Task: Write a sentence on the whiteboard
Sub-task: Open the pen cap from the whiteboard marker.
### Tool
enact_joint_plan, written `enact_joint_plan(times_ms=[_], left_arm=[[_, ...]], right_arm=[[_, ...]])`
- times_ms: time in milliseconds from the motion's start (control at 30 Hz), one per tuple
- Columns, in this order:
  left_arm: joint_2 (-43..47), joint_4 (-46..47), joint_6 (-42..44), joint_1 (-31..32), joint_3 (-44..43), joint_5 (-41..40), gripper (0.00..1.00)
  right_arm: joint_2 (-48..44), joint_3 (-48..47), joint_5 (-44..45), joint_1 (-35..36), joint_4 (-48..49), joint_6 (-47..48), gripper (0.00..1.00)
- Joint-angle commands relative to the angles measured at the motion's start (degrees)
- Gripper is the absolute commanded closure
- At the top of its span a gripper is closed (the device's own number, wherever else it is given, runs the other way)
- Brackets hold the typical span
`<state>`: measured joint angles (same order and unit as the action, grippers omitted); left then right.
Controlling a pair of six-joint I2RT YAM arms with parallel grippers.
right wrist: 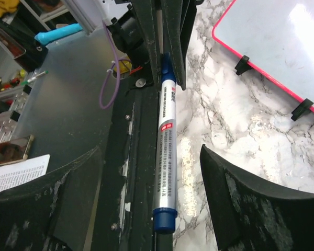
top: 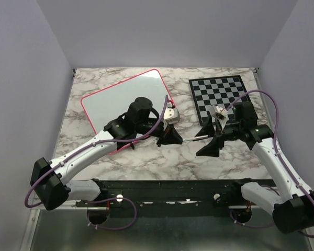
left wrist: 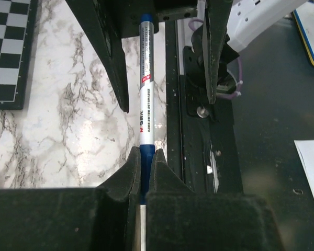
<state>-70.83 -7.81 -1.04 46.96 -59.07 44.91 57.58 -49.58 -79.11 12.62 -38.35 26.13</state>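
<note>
A silver marker (left wrist: 146,94) with blue ends hangs level above the marble table between the two arms. My left gripper (left wrist: 145,152) is shut on its blue end. My right gripper (right wrist: 149,151) stands open around the marker's (right wrist: 166,146) other end, with neither finger touching it. In the top view the marker (top: 196,137) spans the gap between the left gripper (top: 170,137) and the right gripper (top: 212,138). The whiteboard (top: 120,104), white with a pink-red rim, lies tilted at the back left under the left arm. Its visible face (right wrist: 272,36) is blank; the sentence is not in view.
A grey-and-black chessboard (top: 220,94) lies at the back right. The black rail (top: 167,191) that carries the arm bases runs along the near edge. Small black clips (right wrist: 242,64) stick out from the whiteboard's rim.
</note>
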Motion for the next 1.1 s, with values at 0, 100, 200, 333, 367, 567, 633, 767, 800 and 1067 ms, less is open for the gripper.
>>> enact_joint_plan(times_ms=[0,100,200,333,367,567,633,767,800,1067], left_arm=[[-2.8,-14.5,7.5,-0.1,-4.6,4.0,1.00],[-4.7,-18.9,9.6,0.0,-6.8,4.4,1.00],[-5.8,-20.5,10.3,0.0,-7.9,4.8,1.00],[-6.8,-20.1,9.9,0.0,-9.1,5.1,1.00],[-7.0,-20.0,9.7,0.0,-9.3,4.9,1.00],[-6.3,-16.1,7.5,0.0,-7.9,4.8,1.00],[-6.2,-15.2,6.9,0.1,-7.5,4.6,1.00],[-6.5,-14.4,6.0,0.0,-7.8,3.6,1.00],[-6.6,-14.4,6.0,0.1,-8.0,3.4,1.00],[-7.0,-14.0,5.4,0.0,-8.3,2.9,1.00]], right_arm=[[1.3,-3.0,-1.2,-0.1,-8.1,8.8,0.16],[2.0,-3.8,-1.0,0.0,-8.6,8.6,0.16],[2.8,-3.9,-0.3,0.7,-7.9,7.7,0.19],[3.8,-3.7,1.1,2.9,-5.9,4.9,0.26],[3.9,-3.7,1.5,3.4,-5.3,4.5,0.31],[5.3,-2.9,3.5,5.1,-3.1,2.3,0.36],[5.5,-2.8,4.2,5.7,-2.9,1.9,0.36],[6.0,-2.8,5.5,6.5,-2.1,1.3,0.47],[6.0,-2.8,5.8,6.6,-1.9,1.1,0.50],[6.5,-2.5,6.4,7.1,-1.1,0.2,0.66]])
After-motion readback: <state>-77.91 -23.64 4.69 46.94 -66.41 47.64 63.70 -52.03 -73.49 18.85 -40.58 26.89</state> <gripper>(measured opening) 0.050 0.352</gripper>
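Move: The marker, its blue cap still pinched by the left fingers, points right: its middle is about 5 cm to the left hand's right, level ahead and 1 cm lower. From the open right hand that middle is about 3 cm left, 1 cm ahead and 1 cm above, the tail between the fingers. Some 22 cm lower, the whiteboard's middle lies 28 cm ahead and 31 left of the right hand, the checkerboard's 35 ahead and 17 right. The marker is lowered by the left hand, which keeps its pinch on the cap, drops about 4 cm, tips the free end down some 10 degrees, then eases up slightly. The right hand follows, sinking 2 cm and sliding 1.5 cm left along the barrel towards the cap while its wide fingers close by more than half around it; whether they touch can't be seen. ##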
